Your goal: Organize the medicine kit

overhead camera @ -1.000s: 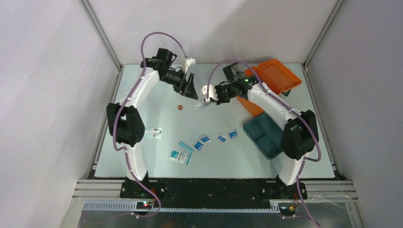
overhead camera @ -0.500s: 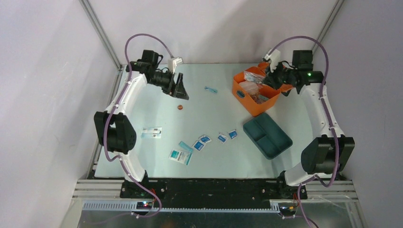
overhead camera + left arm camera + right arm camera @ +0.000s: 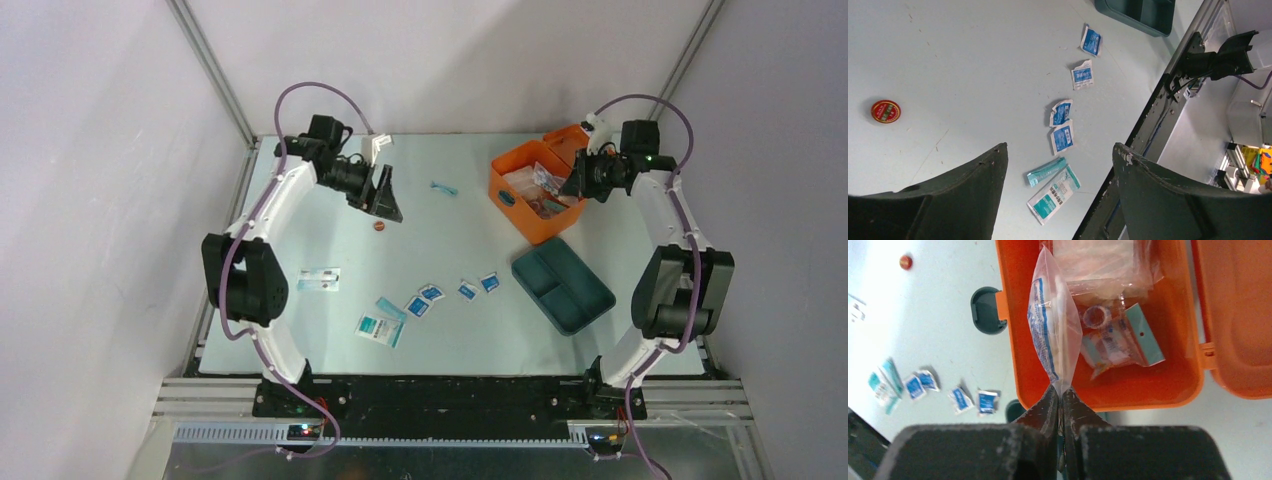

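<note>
The orange medicine kit (image 3: 512, 197) stands open at the back right, with clear packets inside and its lid (image 3: 1238, 315) folded back. Its dark teal tray insert (image 3: 562, 285) lies on the table in front of it. My right gripper (image 3: 1062, 390) hangs over the kit's near wall (image 3: 1148, 390), shut on the corner of a clear packet with blue print (image 3: 1055, 340) that dangles into the case. My left gripper (image 3: 386, 203) stands open at the back left, high above the table, with nothing between its fingers and a small red tin off to one side below.
Several blue-white sachets (image 3: 431, 293) lie in a row mid-table, with teal-white packets (image 3: 381, 327) nearer me. A clear packet (image 3: 320, 280) lies at the left, and a small blue strip (image 3: 443, 188) at the back centre. The frame's rail runs along the near edge.
My right arm swung from the table's middle to the kit, carrying the clear packet, and now holds it over the case. My left gripper opened slightly wider and shifted a little.
</note>
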`<action>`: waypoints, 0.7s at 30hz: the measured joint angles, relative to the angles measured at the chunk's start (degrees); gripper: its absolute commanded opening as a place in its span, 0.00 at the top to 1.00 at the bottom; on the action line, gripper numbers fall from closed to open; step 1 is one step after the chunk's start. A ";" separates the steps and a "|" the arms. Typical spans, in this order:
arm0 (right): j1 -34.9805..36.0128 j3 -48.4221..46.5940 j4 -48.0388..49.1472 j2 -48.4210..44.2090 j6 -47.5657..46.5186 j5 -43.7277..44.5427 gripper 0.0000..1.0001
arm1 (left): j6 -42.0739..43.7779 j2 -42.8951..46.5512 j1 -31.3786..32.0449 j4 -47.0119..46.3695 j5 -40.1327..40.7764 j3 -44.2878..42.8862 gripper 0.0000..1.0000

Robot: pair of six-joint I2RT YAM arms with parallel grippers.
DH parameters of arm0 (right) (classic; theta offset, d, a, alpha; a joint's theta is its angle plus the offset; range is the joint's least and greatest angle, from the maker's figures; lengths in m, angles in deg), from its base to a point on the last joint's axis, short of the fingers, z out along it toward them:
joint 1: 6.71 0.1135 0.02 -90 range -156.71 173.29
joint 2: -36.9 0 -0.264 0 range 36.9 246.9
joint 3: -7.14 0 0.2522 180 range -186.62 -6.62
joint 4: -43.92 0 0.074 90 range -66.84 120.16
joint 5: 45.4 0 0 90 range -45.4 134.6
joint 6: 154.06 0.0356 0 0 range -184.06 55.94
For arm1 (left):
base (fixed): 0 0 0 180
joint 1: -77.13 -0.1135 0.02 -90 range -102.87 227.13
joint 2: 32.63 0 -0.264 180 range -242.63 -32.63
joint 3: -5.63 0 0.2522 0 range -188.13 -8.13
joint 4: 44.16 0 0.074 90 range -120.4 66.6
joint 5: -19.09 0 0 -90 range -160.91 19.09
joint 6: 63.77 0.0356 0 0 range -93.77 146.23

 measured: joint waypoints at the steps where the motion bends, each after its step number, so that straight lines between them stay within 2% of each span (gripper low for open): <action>1: -0.04 0.68 1.33 0.37 3.23 0.04 0.94 | 0.00 0.15 0.24 -0.11 0.17 0.48 0.19; 4: -0.13 3.02 4.61 1.33 11.85 0.11 0.93 | 0.02 0.68 0.94 -0.35 1.07 1.55 0.19; 6: -0.09 3.96 5.68 2.12 15.91 0.26 0.79 | 0.02 1.11 1.40 -0.42 1.62 2.16 0.19; 7: 0.07 4.20 6.14 2.64 17.97 0.31 0.57 | 0.02 1.29 1.55 -0.44 1.84 2.36 0.19; 9: 0.31 4.31 6.97 3.74 22.01 1.33 0.30 | 0.02 1.62 1.84 -0.44 2.51 2.49 0.19; 10: 0.48 4.31 7.08 4.07 23.87 2.43 0.27 | 0.02 1.79 1.92 -0.55 2.78 2.49 0.19; 12: 1.09 4.00 6.86 4.35 27.45 4.96 0.24 | 0.02 2.12 2.05 -0.70 3.34 2.49 0.18; 18: 2.45 -2.49 5.01 3.43 31.50 7.96 0.24 | 0.00 2.73 2.14 -0.81 4.72 2.49 0.18; 21: 2.21 -3.13 5.81 0.02 31.26 9.27 0.31 | 0.00 2.71 2.14 -0.79 5.29 2.43 0.18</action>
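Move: The right hand already pinches one end of the clear packet, which hangs over the open orange box; the box's middle lies about 6 cm ahead, 6 cm left and 13 cm below. Inside it, the gauze bag is some 9 cm ahead and 9 cm left, the teal-header bag roughly 3 cm ahead and 5 cm left; the green tray sits about 14 cm back, 4 cm left. From the left hand the box is some 9 cm ahead, 30 cm right. The right hand lowers the clear packet about 4 cm into the near end of the orange box, twisting clockwise by roughly 20 degrees as it sinks, and near the bottom its shut fingers spread wide and let go. With the fingers held open it then climbs about 7 cm, easing a little farther forward and leaving the packet beneath. ##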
